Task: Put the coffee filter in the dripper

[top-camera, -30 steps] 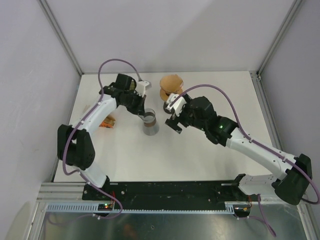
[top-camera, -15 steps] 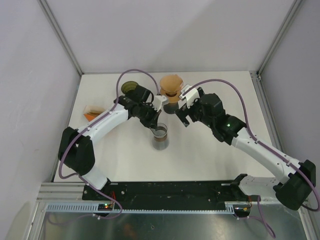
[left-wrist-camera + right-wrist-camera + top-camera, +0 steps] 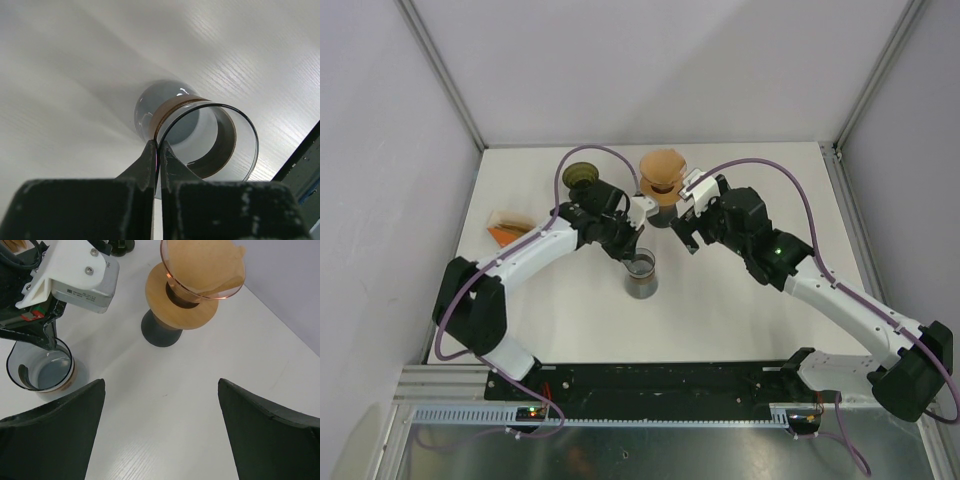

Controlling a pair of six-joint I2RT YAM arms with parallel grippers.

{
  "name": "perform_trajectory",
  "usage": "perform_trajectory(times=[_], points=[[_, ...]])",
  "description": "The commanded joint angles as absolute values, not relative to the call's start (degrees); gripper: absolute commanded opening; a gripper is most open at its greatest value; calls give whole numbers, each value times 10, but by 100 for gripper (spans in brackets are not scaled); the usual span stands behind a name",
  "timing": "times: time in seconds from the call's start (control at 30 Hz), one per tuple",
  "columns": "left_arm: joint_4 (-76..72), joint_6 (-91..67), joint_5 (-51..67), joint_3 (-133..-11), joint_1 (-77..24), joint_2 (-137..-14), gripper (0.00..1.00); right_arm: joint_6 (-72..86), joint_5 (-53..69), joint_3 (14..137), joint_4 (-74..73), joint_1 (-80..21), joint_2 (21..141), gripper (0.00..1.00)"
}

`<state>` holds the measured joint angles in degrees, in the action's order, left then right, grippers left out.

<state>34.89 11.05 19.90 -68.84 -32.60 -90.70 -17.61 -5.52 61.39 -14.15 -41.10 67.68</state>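
Note:
A glass dripper [image 3: 662, 176] on a wooden collar and dark base stands at the back middle of the table. A brown paper coffee filter [image 3: 206, 261] lies inside its cone, one corner poking over the rim. My right gripper [image 3: 686, 226] hovers open just right of and nearer than the dripper [image 3: 180, 300], nothing between its fingers [image 3: 161, 382]. My left gripper [image 3: 159, 156] is shut on the rim of a glass carafe [image 3: 210, 142], which stands on the table in front of the dripper [image 3: 641, 272].
A dark green round lid [image 3: 582, 175] lies behind the left arm. An orange packet [image 3: 505, 225] rests near the table's left edge. Grey walls close in the table at the left, back and right.
My left gripper carried the glass carafe rightward and a little nearer, then came to rest. My right gripper moved right and a little back and has held still for the last half second.

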Motion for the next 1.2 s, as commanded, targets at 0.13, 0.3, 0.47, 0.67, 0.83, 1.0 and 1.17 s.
perform_trajectory(times=[0.13, 0.3, 0.47, 0.67, 0.83, 1.0, 1.17], points=[[314, 123, 195, -679, -335, -870, 8, -173, -47, 613, -108, -410, 670, 99], [314, 129, 201, -692, -334, -851, 36, -176, -47, 613, -112, -409, 669, 100], [316, 131, 198, -710, -334, -831, 55, -178, -45, 614, -107, -409, 670, 99], [337, 132, 195, -750, -315, -819, 62, -181, -40, 613, -103, -409, 669, 99], [339, 112, 214, -793, -255, -813, 63, -179, -48, 614, -105, -407, 665, 99], [338, 78, 222, -838, -166, -831, 64, -175, -51, 613, -106, -403, 658, 99], [337, 21, 200, -882, -88, -886, 65, -169, -45, 613, -107, -393, 654, 99]])
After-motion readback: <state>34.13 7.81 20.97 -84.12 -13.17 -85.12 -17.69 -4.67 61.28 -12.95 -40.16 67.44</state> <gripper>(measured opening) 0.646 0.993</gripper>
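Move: The glass beaker stands on the table with its rim still pinched in the left fingers; its middle is about 4 cm to the right of that hand, 1 cm back and 6 cm below. From the left hand the dripper stand with the filter is some 22 cm ahead and 9 cm right, the green cup roughly 29 cm ahead, 13 cm left and 9 cm lower. From the right hand, the beaker lies about 4 cm back, 11 cm left and 20 cm below. The beaker's rim is let go first: the left fingers spread to well over half open with the hand nearly still, then lift straight up off it. About 5 cm up, the hand swings forward and left as it climbs, towards the green cup, ending some 14 cm higher and 13 cm across, its fingers tilting forward and wrist turning counter-clockwise, each nearly 20 degrees. ##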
